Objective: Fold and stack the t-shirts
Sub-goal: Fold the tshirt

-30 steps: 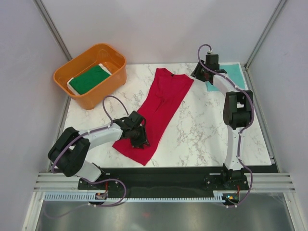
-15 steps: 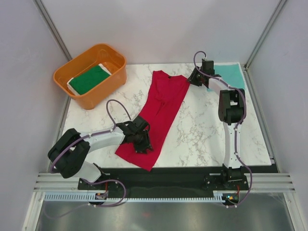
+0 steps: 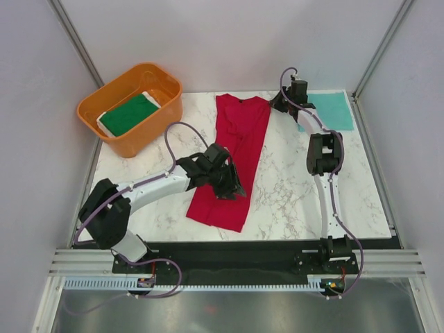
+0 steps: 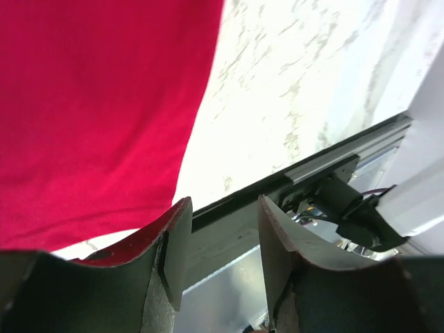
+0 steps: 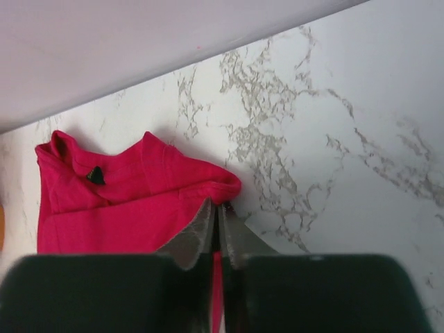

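Observation:
The bright red t-shirt [image 3: 236,149] lies folded into a long strip down the middle of the marble table [image 3: 291,187], collar at the far end. My right gripper [image 3: 276,105] is shut on its far right shoulder edge, seen pinched between the fingers in the right wrist view [image 5: 218,208]. My left gripper [image 3: 234,190] hovers at the strip's right edge near its lower end. Its jaws are open with nothing between them [image 4: 220,208], and the red cloth [image 4: 90,104] lies to their left. The teal t-shirt [image 3: 329,111] lies flat at the back right. The dark green t-shirt [image 3: 128,114] sits in the tub.
The orange plastic tub [image 3: 159,76] stands at the back left corner. The table's black front rail [image 3: 229,246] runs just beyond the shirt's lower hem. Grey walls close in the back and sides.
The left gripper has moved right and farther out, and the shirt's lower end swung right with it. The right gripper shifted left with the shoulder. The strip now lies nearly straight.

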`<state>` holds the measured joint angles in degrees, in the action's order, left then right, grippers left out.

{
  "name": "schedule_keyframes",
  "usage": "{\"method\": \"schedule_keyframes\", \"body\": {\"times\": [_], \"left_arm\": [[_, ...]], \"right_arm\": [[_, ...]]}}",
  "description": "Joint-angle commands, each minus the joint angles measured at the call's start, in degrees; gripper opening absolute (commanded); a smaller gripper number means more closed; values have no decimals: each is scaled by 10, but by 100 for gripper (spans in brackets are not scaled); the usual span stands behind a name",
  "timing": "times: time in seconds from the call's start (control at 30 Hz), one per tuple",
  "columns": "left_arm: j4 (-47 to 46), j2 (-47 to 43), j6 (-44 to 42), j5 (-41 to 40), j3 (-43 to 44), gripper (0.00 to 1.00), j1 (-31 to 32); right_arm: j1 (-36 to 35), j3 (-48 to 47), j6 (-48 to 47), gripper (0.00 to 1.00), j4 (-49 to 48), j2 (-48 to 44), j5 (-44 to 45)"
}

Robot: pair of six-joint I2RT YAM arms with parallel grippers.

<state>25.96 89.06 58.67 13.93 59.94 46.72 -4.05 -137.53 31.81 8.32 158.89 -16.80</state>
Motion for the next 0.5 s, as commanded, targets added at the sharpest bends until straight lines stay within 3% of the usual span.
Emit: {"method": "schedule_keyframes", "body": {"times": [0.0,0.07,0.17,0.3,0.47], "left_arm": [[14,11,-86,49,4,51,-45],[16,-3,-116,48,-14,51,-73],[24,-23,-167,34,-50,51,-137],[33,-44,-204,1,-87,51,-196],[38,-62,-218,-52,-116,52,-197]], "right_arm": [[3,-42,-1,21,-4,28,-5],[4,-26,-10,35,0,1,-6],[4,40,-17,46,33,-75,11],[5,175,5,53,95,-200,22],[-31,368,25,55,190,-395,69]]}}
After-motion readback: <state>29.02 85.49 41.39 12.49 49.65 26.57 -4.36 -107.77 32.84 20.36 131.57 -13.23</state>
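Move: The right fingers are shut on the red t-shirt's far right corner, just under the hand point; the shirt's middle lies about 22 cm back and 15 cm to the left, with the teal shirt some 19 cm to the right and 2 cm back. From the left hand, hovering open about 9 cm above the cloth, the shirt's left edge is roughly 14 cm left and 3 cm ahead, its middle about 12 cm ahead. Right hand opens off the corner, backs away about 11 cm, rising; left swings 13 cm leftward, sinking. ##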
